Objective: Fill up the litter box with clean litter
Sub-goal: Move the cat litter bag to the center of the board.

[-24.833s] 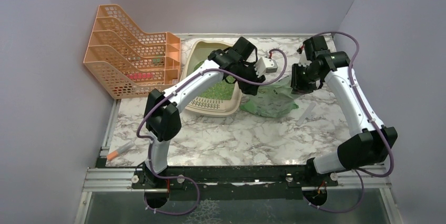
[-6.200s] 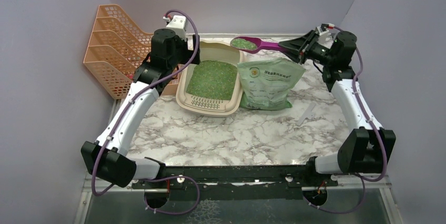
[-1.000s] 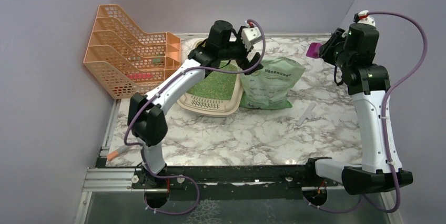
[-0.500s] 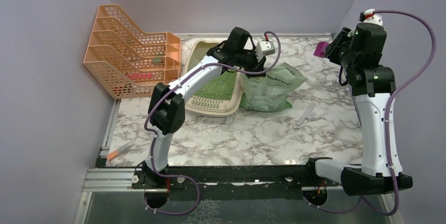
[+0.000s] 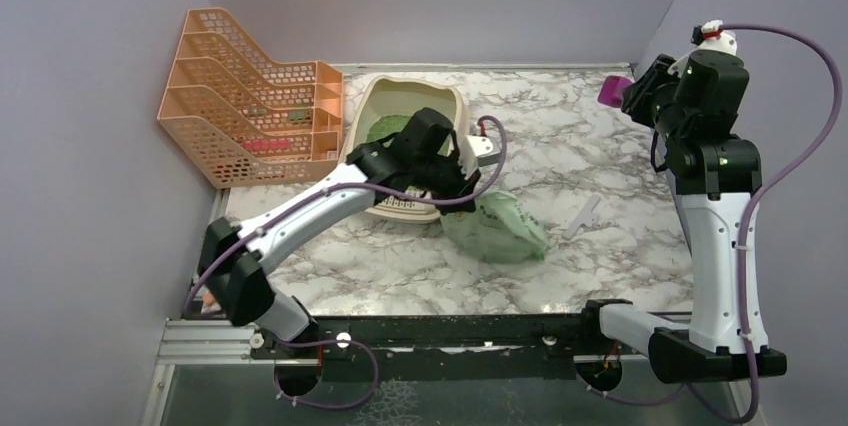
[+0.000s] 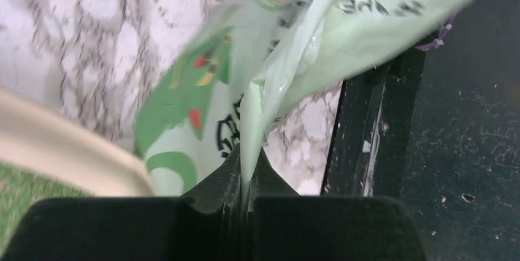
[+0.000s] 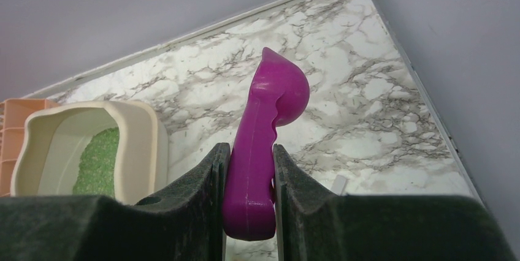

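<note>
The beige litter box [image 5: 452,111] stands at the back centre with clean litter [image 5: 383,128] as green granules in it; my left arm crosses its front half. My left gripper [image 5: 462,186] is shut on a fold of the pale green printed bag [image 5: 500,231], which hangs crumpled to the box's front right. The left wrist view shows the bag film [image 6: 276,59] pinched between the jaws, beside the box rim [image 6: 67,157]. My right gripper [image 7: 248,169] is raised at the back right, shut on the handle of the magenta scoop [image 7: 270,108]; the scoop [image 5: 612,91] looks empty.
An orange mesh file rack [image 5: 250,96] stands at the back left beside the box. A small white strip [image 5: 585,214] lies on the marble at the right. A black rail [image 5: 450,331] runs along the near edge. Grey walls close in on three sides.
My left gripper closed on the bag's top and dragged it from beside the box toward the front, and the bag crumpled. The right arm rose well up with the scoop.
</note>
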{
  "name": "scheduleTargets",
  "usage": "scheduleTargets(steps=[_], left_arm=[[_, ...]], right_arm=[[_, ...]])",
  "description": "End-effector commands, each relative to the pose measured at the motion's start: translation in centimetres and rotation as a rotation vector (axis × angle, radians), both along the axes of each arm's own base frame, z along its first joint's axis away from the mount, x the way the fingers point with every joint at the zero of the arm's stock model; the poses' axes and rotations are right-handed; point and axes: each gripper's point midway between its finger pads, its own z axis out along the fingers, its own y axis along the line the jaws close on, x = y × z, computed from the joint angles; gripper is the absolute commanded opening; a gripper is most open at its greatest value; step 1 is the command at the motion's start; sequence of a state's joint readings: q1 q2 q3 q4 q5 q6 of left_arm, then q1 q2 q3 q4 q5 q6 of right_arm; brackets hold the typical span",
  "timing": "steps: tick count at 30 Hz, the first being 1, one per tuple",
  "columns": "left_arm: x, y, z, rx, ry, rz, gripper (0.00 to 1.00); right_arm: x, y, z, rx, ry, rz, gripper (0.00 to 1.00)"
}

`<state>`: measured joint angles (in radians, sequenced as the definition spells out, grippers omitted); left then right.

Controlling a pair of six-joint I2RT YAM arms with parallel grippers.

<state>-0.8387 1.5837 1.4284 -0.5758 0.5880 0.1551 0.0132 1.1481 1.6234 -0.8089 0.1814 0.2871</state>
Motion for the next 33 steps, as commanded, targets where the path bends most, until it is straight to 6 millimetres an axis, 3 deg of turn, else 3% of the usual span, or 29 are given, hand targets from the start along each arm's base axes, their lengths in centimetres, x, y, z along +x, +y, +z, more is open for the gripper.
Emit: scheduleTargets(steps=[1,6,14,18,21,24,27,31,33], left_arm=[[-1.8,4.8,8.3,-0.150,-0.062,0.214,0.00],[-2.9,7.8,7.6,-0.129,-0.003,0.370,0.00],[-2.1,13.3,10.4,-0.133,-0.130,0.598,0.00],[-1.0,14.3,12.3,-0.115,-0.269,0.597,0.00],[-0.1,14.5,10.9,-0.015,-0.339,0.549,0.00],[-0.6,14.3,9.0,0.042,-0.318,0.490,0.00],[0.1,16.3,6.7,0.113,-0.320,0.602,0.00],[0.4,19.0,4.7,0.161,-0.303,0.765,0.32],[0.3,19.5,3.9,0.173,-0.292,0.792,0.52]], right_arm=[[0.1,2.0,0.5,0.040,-0.040,0.109,0.01],[0.4,4.6,-0.9,0.096,-0.009,0.245,0.01],[0.3,7.3,-2.5,0.182,0.033,0.375,0.01],[-0.2,8.9,-3.3,0.254,0.062,0.441,0.01],[-0.6,9.4,-4.6,0.286,0.087,0.458,0.01],[-0.7,8.9,-5.4,0.280,0.092,0.427,0.01],[-0.7,8.3,-5.5,0.266,0.088,0.393,0.01],[-0.3,7.8,-5.1,0.247,0.077,0.371,0.01],[0.1,7.6,-5.0,0.236,0.075,0.359,0.01]])
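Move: The left hand already grips the top of the cat litter bag; the bag's body lies about 7 cm to its right, level with it in reach and 12 cm below. The board-centre spot it is bound for is roughly 13 cm left, 4 cm back and 12 cm down. The litter box is some 20 cm ahead and 12 cm left, 15 cm lower. From the right hand, that spot is about 50 cm left, 15 cm back and 30 cm down. Left hand draws the pinched bag some 18 cm left, then part-opens; right shifts the scoop left and down. ##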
